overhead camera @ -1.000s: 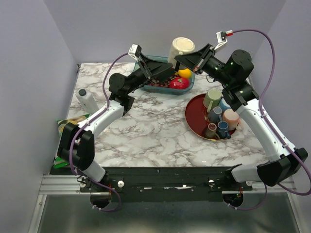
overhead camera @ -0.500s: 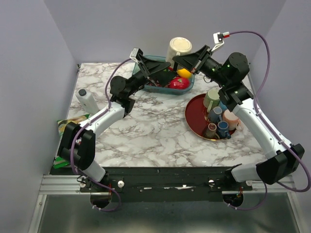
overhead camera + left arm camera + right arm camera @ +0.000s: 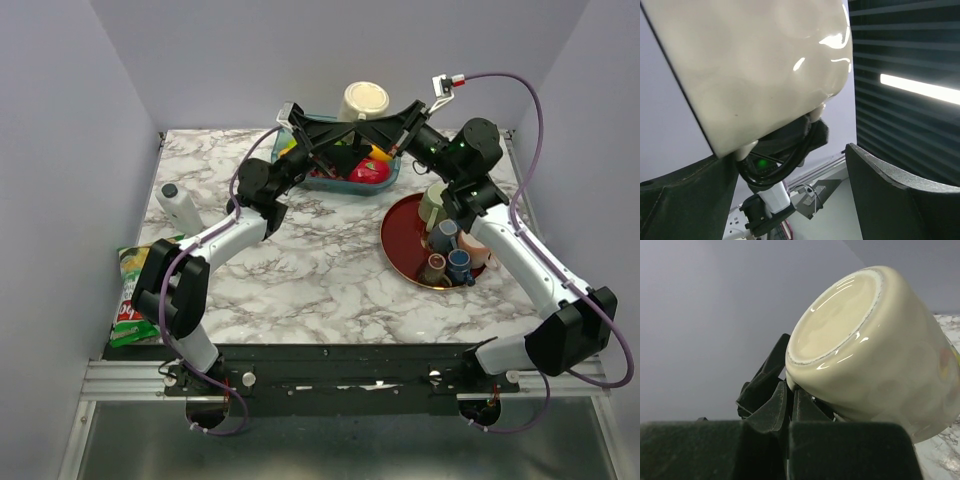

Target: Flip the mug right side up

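Observation:
A cream mug hangs in the air over the back of the table, its base turned up toward the top camera. My right gripper is shut on the mug from below; in the right wrist view its fingertips meet under the mug, and the handle is hidden. My left gripper is open beside the mug. In the left wrist view the mug fills the upper left, above the left finger, while the right finger stands well apart.
A teal basket with red and yellow fruit sits under the mug. A red plate with several small cups lies to the right. A white bottle and a snack bag sit at the left edge.
The right gripper and the mug have moved slightly left. The left gripper has come in closer around the mug, its jaws a little wider.

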{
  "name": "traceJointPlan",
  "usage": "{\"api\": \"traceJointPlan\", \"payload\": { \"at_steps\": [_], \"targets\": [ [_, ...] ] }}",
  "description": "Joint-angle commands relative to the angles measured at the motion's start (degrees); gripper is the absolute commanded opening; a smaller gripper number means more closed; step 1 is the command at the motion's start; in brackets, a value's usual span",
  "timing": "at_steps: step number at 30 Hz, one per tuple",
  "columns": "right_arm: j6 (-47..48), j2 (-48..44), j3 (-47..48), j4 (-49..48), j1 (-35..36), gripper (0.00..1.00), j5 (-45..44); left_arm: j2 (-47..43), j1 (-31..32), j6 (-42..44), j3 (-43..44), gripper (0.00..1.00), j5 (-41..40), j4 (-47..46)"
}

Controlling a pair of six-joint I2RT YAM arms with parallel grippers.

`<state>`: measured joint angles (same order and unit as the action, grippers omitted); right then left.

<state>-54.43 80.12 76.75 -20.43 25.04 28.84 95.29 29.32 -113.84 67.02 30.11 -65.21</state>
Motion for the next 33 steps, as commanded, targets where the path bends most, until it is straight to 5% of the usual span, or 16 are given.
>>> {"api": "traceJointPlan", "payload": {
  "at_steps": [1,11,21,33],
  "targets": [
    [0.38,-2.24,-1.07,-7.26,0.1,0.01,1.3,-0.54,-0.49,-3.76,-1.63,0.9,-3.91,-3.87],
    [1.26,-5.93,-7.84,-7.0,0.01,0.01,1.05,-2.65,-3.39,-2.18,-3.74,0.85,-5.76,-3.52],
    [1.0,-8.57,-13.29,-8.23,0.1,0.01,1.66,-3.79,-4.62,-0.68,-4.27,0.61,-6.29,-3.78],
    [2.58,-11.03,-18.56,-10.24,0.1,0.01,3.59,-4.49,-5.15,1.43,-3.04,0.54,-6.73,-4.4]
  ]
}}
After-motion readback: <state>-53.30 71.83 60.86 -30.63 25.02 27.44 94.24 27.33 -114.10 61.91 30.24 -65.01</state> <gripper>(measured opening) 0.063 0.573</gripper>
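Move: The cream mug, nearly upside down, is held by its handle in the right fingers, its middle about 5 cm ahead and 3 cm above that hand. From the open left hand, which reaches around the handle, its middle lies some 6 cm ahead, 3 cm right and 3 cm above. The fruit basket is roughly 25 cm ahead of the right hand and 4 cm left; the red tray is 5 cm ahead and 17 cm right; both are some 40 cm below. Both hands sink about 3 cm, the right drawing the pinched handle back, the left partly closing around it. ##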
